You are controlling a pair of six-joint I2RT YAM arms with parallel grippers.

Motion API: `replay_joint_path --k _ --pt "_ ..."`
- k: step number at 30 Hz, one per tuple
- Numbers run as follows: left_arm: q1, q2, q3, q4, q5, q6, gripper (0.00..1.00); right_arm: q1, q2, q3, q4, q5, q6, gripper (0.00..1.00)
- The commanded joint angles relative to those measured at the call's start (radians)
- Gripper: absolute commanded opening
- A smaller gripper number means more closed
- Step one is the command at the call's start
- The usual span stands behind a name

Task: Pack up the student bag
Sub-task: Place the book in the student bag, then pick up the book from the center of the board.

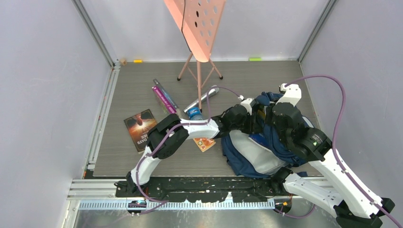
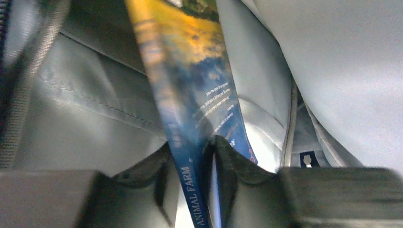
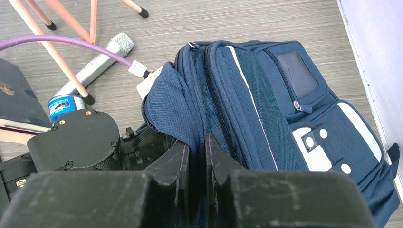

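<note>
The student bag (image 1: 259, 154) is a navy backpack with grey patches, lying at the right of the mat. My left gripper (image 2: 192, 145) reaches inside it, among pale grey lining (image 2: 85, 109). A blue book (image 2: 190, 71) with "ANIMAL FARM" on its spine stands between the jaws. A bright gap shows between the left finger (image 2: 152, 166) and the spine, so the jaws are slightly open around it. My right gripper (image 3: 197, 141) is shut on a fold of the student bag (image 3: 266, 95) at the rim of its mouth, holding it up.
A pink music stand (image 1: 197, 23) rises at the back centre, its legs on the mat. Near it lie a silver microphone (image 1: 202, 99), a purple book (image 1: 164, 97), a dark book (image 1: 141, 127), a blue-labelled bottle (image 1: 194, 114) and a small orange booklet (image 1: 204, 144).
</note>
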Motion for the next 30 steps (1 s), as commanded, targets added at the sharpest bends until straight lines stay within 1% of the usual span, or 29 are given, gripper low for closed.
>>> replay_joint_path --k 1,4,6,10,15,18,23,26,30 --pt "-0.005 -0.038 0.03 -0.019 -0.074 0.083 0.4 -0.005 -0.013 0.036 0.103 0.058 0.02 0.0" --pt "-0.005 -0.068 0.007 -0.028 -0.084 0.114 0.53 -0.005 -0.014 0.032 0.103 0.068 0.018 0.0" --pt "-0.005 -0.082 0.01 -0.049 -0.064 0.142 0.61 -0.004 -0.01 0.033 0.1 0.069 0.018 0.0" --pt "-0.007 -0.129 0.018 -0.143 -0.06 0.203 0.7 -0.005 -0.008 0.033 0.094 0.073 0.018 0.0" --pt "-0.015 -0.228 -0.015 -0.261 -0.086 0.281 0.8 -0.005 -0.01 0.031 0.093 0.081 0.014 0.0" --pt "-0.014 -0.288 -0.048 -0.299 -0.071 0.314 0.81 -0.005 -0.008 0.031 0.093 0.085 0.011 0.0" --pt "-0.013 -0.46 -0.22 -0.222 -0.004 0.358 0.82 -0.005 -0.007 0.015 0.104 0.087 0.007 0.01" --pt "-0.009 -0.55 -0.26 -0.309 -0.042 0.4 0.84 -0.005 -0.006 0.012 0.111 0.08 -0.003 0.0" --pt "-0.001 -0.676 -0.291 -0.492 -0.159 0.436 0.87 -0.005 -0.003 0.015 0.113 0.081 -0.019 0.0"
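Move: The left fingers are inside the student bag at the lower end of the book's spine; the book's middle lies some 6 cm to their right, 1 cm back and 4 cm below. From that hand the orange notebook is roughly 25 cm left and 8 cm back, and the blue jar about 31 cm left and 4 cm ahead. From the right hand, holding the bag's raised rim, the book lies about 5 cm right, 2 cm back and 22 cm below. Left fingers open, release the book and withdraw about 11 cm left, 9 up; right hand keeps holding the bag. ##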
